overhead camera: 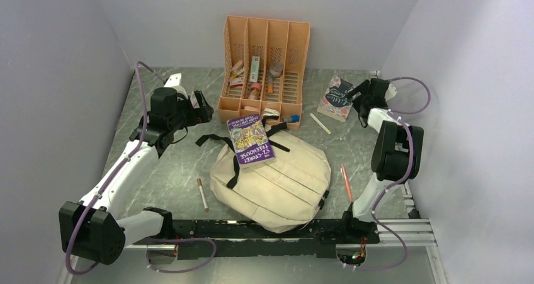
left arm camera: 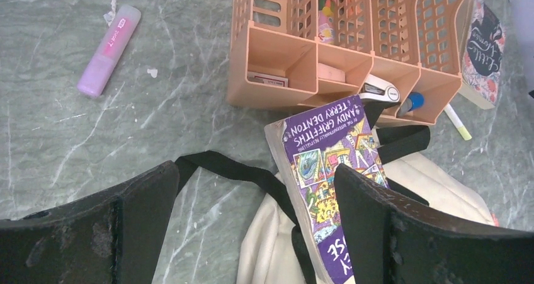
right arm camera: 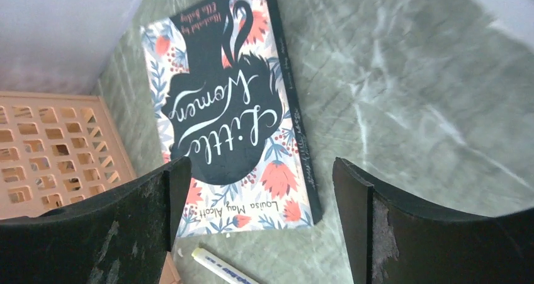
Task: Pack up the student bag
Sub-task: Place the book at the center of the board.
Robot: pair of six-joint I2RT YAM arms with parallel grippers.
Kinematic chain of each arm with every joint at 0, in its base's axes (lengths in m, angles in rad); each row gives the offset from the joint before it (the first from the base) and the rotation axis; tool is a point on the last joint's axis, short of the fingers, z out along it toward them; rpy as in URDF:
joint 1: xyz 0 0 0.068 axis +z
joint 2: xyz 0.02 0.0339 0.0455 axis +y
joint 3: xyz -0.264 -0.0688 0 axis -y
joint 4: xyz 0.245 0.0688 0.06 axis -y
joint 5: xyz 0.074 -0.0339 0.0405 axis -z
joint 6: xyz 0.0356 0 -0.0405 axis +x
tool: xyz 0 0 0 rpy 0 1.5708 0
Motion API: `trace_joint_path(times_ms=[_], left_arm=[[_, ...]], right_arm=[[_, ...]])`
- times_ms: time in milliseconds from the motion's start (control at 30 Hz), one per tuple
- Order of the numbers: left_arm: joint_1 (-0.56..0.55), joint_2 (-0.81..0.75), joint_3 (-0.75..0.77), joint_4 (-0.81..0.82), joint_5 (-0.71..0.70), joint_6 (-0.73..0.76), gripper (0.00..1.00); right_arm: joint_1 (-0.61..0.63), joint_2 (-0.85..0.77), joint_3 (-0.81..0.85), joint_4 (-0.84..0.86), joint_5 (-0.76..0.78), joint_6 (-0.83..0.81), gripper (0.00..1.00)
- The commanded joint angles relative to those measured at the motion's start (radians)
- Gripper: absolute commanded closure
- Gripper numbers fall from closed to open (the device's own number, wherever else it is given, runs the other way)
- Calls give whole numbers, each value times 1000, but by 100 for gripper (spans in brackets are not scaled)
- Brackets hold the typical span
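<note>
The student bag (overhead camera: 277, 183), cream-beige with black straps, lies flat in the middle of the table. A purple paperback (overhead camera: 250, 140) rests on its far edge. My left gripper (overhead camera: 203, 107) hovers left of the bag, open and empty; in the left wrist view it (left arm camera: 255, 189) frames a black strap, the bag (left arm camera: 271, 246) and the purple book (left arm camera: 321, 152). My right gripper (overhead camera: 357, 104) is at the back right, just above a floral "Little Women" book (overhead camera: 335, 99). Its jaws (right arm camera: 261, 189) stand wide apart over the book's near corner (right arm camera: 227, 107), holding nothing.
An orange slotted organiser (overhead camera: 264, 63) with small stationery stands behind the bag. A white marker (overhead camera: 320, 123) lies beside the floral book, an orange pencil (overhead camera: 346, 182) right of the bag, a pen (overhead camera: 202, 194) to its left. A pink highlighter (left arm camera: 108, 50) lies at the far left.
</note>
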Motion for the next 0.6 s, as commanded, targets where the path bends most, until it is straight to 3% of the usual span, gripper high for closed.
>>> trace_joint_path(times_ms=[0,167,333,567], left_arm=[[25,8,-19,56,80,-30,3],[29,37,-38,82,137,-46,3],[-9,97,-61,147,218,-67,3],[-116,154,-88,187,144,-98,3]], right_arm=[[-7,-166,-30,-70,156,-86,13],[31,-362,-159,-35,-37,-73,14],[220,-462,-178,-97,-147,-107,14],[438,-509,-294,-41,-369,-97,18]])
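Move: The purple Treehouse book on the beige backpack lies roughly 17 cm right of the left hand, 4 cm back and 14 cm lower. The organizer's front compartments sit about 22 cm to the left hand's right and 6 cm ahead. From the right hand, the Treehouse book is some 43 cm left and 19 cm back, and the Little Women book is 8 cm left, 2 cm ahead and 5 cm lower. The green marker is 16 cm left and 10 cm back. Both open hands close on the Treehouse book: right rises, swings 20 cm left, drawing back; left sinks rightward. ##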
